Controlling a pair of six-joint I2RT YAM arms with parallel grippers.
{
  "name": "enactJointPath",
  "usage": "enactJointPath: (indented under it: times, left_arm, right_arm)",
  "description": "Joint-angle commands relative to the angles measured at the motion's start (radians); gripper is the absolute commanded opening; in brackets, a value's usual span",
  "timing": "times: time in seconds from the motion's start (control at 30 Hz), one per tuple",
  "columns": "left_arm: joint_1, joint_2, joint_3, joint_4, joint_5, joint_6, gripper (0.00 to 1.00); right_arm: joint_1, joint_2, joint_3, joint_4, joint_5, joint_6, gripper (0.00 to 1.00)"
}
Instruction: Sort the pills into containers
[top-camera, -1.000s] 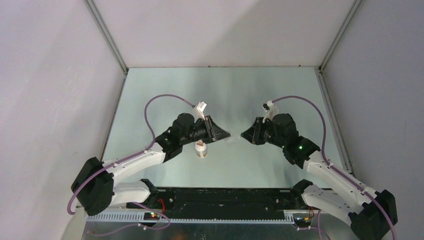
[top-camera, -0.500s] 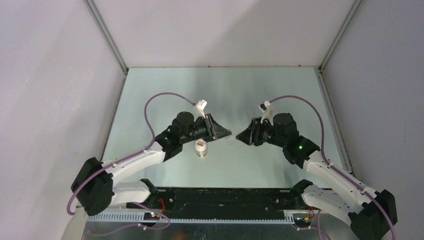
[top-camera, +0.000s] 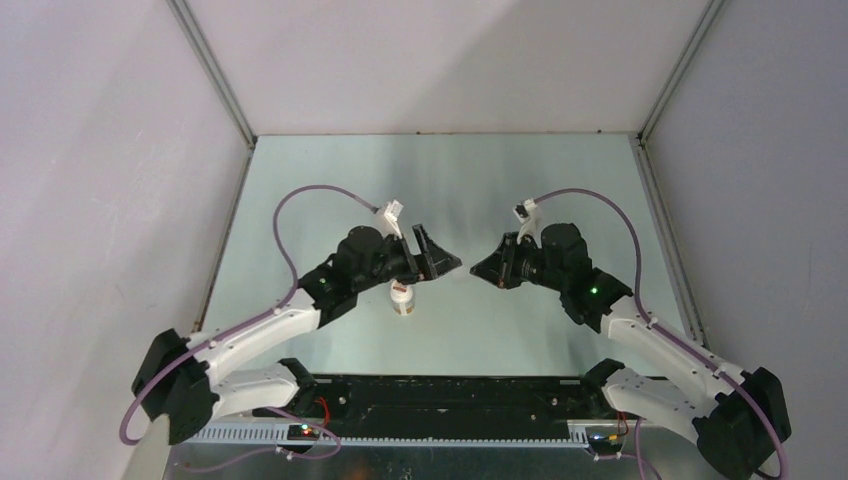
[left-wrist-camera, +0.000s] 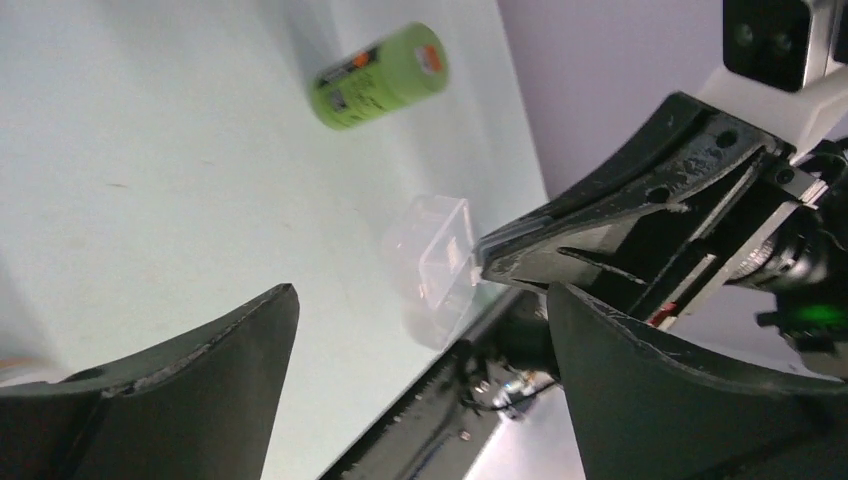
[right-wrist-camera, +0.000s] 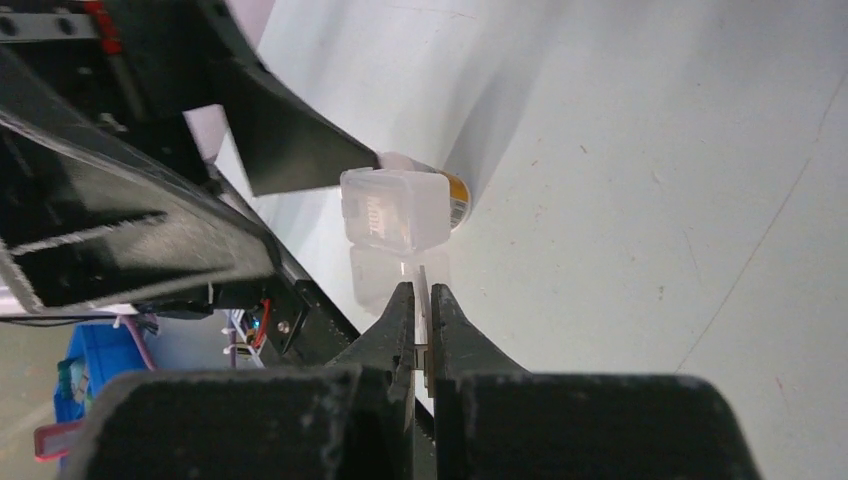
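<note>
The containers are one small translucent pill box (right-wrist-camera: 395, 210) held up in the air between the two grippers, also seen pale and see-through in the left wrist view (left-wrist-camera: 435, 250). My right gripper (right-wrist-camera: 420, 290) is shut on a thin flap at the box's near edge. My left gripper (left-wrist-camera: 420, 290) is open, its fingers (left-wrist-camera: 200, 380) spread wide either side of the box. One left fingertip (right-wrist-camera: 300, 150) reaches the box's upper corner. In the top view the grippers nearly meet, left (top-camera: 440, 250) and right (top-camera: 480, 268). No pills show.
A white bottle with a white cap (top-camera: 402, 298) stands on the table under the left gripper. A green bottle (left-wrist-camera: 380, 76) stands upright farther off. The pale green table (top-camera: 330, 180) is walled by white panels. The black base rail (top-camera: 450, 395) runs along the near edge.
The left gripper's jaws have spread open and let go of the box. The right gripper has edged left and shut on the box's flap. The left arm's elbow has shifted slightly left.
</note>
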Motion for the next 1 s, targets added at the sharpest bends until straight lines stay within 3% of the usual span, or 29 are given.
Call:
enactJointPath:
  times: [0.0,0.1,0.27,0.57,0.77,0.97]
  left_arm:
    - [0.01,-0.118,0.052,-0.212,-0.277,0.109,0.99]
    - [0.031,-0.195,0.066,-0.32,-0.4,0.151,0.99]
    - [0.051,-0.32,0.065,-0.405,-0.487,0.196,0.99]
    - [0.055,-0.458,0.034,-0.504,-0.494,0.205,0.99]
    - [0.056,-0.53,-0.01,-0.52,-0.458,0.229,0.99]
    - [0.056,-0.556,0.0,-0.565,-0.443,0.259,0.99]
  right_arm:
    - [0.017,0.033,0.009,0.006,0.093,-0.007,0.0]
    - [0.031,0.08,0.007,0.001,0.139,-0.007,0.0]
    - [0.057,0.247,-0.002,0.072,0.145,-0.004,0.0]
    - [0.026,0.468,-0.004,0.221,0.061,-0.115,0.0]
    - [0.014,0.521,0.052,0.137,0.147,-0.174,0.33]
    - [0.012,0.442,0.155,-0.03,0.274,-0.14,0.58]
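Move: The right hand, some 18 cm above the table, holds a small clear container by its lid, the body about 3 cm left of the hand. The set-down spot lies 5 cm ahead, 2 cm left and 17 cm below. The green bottle stands 13 cm ahead and 11 cm right; the white bottle 16 cm left, 1 cm ahead. From the open left hand the white bottle is roughly 9 cm left, 1 cm ahead, 14 cm below; the held container is level, 4 cm right. Lower the right gripper about 15 cm, easing some 5 cm forward and tipping its fingers further down, to put the clear container on the table; then open the fingers about halfway to let go of the lid and start to rise. Meanwhile draw the already open left gripper about 14 cm left, away from the container and high over the white bottle, rising slightly and swinging counter-clockwise. ##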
